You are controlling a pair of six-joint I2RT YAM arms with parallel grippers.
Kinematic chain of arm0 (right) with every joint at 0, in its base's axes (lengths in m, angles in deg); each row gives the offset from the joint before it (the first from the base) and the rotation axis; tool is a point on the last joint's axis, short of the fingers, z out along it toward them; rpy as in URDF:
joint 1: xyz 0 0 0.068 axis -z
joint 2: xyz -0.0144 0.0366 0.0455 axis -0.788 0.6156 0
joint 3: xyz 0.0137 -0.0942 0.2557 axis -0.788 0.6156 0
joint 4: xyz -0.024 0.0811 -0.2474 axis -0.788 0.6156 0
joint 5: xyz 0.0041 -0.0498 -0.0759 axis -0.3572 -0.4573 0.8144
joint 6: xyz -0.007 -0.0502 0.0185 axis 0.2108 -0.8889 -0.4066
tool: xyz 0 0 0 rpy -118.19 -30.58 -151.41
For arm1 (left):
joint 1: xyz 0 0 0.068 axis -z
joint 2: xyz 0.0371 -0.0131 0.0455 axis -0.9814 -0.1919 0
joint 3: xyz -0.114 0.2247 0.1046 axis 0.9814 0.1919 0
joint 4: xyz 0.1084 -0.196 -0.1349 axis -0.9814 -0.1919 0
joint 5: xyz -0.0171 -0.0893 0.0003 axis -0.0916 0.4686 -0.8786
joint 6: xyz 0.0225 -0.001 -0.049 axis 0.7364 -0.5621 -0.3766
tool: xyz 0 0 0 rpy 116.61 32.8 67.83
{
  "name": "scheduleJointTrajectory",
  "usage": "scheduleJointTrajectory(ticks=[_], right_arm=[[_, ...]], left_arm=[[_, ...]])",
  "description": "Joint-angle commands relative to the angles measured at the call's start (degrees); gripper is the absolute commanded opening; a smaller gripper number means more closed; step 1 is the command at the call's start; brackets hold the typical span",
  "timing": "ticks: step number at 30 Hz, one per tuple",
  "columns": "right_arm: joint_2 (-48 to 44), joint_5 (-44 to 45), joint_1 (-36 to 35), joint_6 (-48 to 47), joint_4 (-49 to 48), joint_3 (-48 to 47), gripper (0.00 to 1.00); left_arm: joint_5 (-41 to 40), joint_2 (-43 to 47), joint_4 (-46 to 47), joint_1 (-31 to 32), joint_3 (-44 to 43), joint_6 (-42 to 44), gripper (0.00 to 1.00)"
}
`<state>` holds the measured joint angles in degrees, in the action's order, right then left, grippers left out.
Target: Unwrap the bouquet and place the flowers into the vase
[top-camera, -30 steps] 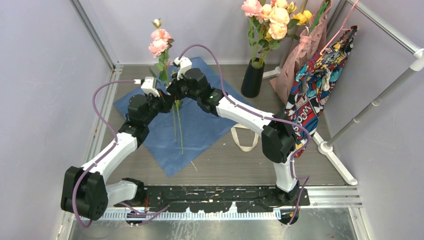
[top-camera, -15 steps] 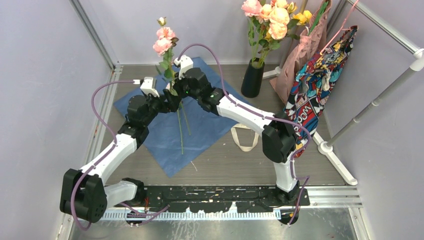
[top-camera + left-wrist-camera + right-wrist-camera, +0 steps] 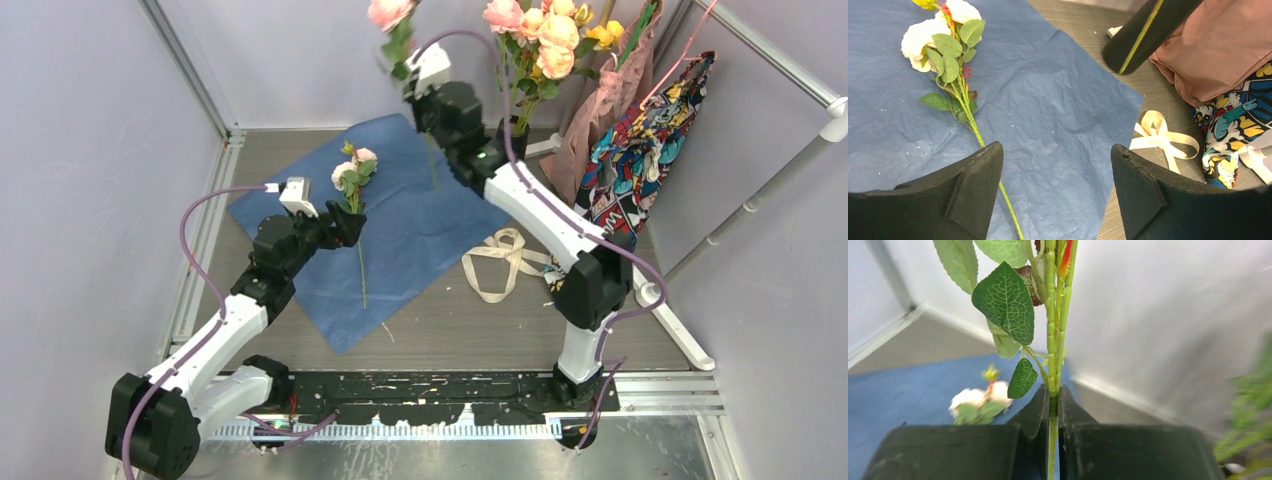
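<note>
The bouquet is undone: its blue paper point(image 3: 420, 230) lies flat on the table, and the cream ribbon point(image 3: 500, 265) lies off its right edge. One pale rose point(image 3: 352, 170) lies on the paper, stem pointing toward me. My left gripper point(image 3: 350, 222) hovers open well above that stem point(image 3: 965, 107), which runs past its left finger point(image 3: 973, 185); nothing sits between the jaws. My right gripper point(image 3: 410, 85) is raised high at the back, shut on the green stem point(image 3: 1053, 340) of a pink rose point(image 3: 388, 12). The black vase point(image 3: 518, 140) stands right of it, holding several flowers point(image 3: 540, 40).
A pink bag point(image 3: 610, 100) and a patterned bag point(image 3: 640, 170) hang from a white rack point(image 3: 740, 210) on the right. Grey walls enclose the left and back. The right arm's forearm partly hides the vase.
My left gripper has opened and let go of the stems, and one rose now lies on the paper. The right arm has lifted the other rose up and right, toward the vase.
</note>
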<state>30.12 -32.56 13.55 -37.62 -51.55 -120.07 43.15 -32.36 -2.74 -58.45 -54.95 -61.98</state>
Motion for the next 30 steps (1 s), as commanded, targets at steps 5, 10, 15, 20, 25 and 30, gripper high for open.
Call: scheduleJointTrajectory(ticks=[5, 10, 15, 20, 25, 30], right_arm=[[-3.9, 2.31, 8.04, -4.83, -7.54, -9.93, 0.01], [-0.09, 2.29, 12.37, -5.89, -3.59, -19.53, 0.01], [0.99, 2.35, 15.75, -5.79, -1.87, -22.69, 0.01], [-0.21, 2.36, 18.29, -4.43, -4.24, -18.87, 0.01], [2.15, 1.75, 20.39, -3.07, -3.65, -21.75, 0.01], [4.29, 0.96, 22.28, -1.55, -2.67, -23.77, 0.01]], left_arm=[[-3.29, 1.39, -0.73, -0.08, -0.93, 1.24, 0.79], [-3.15, 0.15, 0.06, -0.1, -0.74, 0.53, 0.79], [-3.65, -0.09, -0.41, -0.06, -0.77, 1.11, 0.79], [-3.5, -0.32, -0.61, -0.09, -0.83, 1.59, 0.79], [-2.57, 0.0, -0.95, -0.06, -1.26, 1.48, 0.79], [-3.86, 1.67, -2.49, -0.1, -0.68, 2.27, 0.79]])
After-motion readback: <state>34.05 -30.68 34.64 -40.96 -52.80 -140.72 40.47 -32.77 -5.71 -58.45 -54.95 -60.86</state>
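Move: The right hand already grips an upright flower, and the vase's middle lies about 20 cm to its right, some 4 cm farther out and 24 cm below. The blossoms already in the vase are about 25 cm right, 8 cm ahead and 5 cm above this hand. The pink cloth hangs some 35 cm right and 5 cm ahead, its middle 8 cm lower. From the left hand, the vase is roughly 33 cm right, 19 cm ahead and 9 cm below. Rightward and upward in one quick sweep, the right hand carries the pinched flower about 20 cm across from beyond the blue sheet to above the vase, climbing some 17 cm, then sinking about 3 cm while still going right. It also works about 8 cm forward, turning some 20 degrees clockwise as the fingertips tip up, its hold on the stem unchanged. ##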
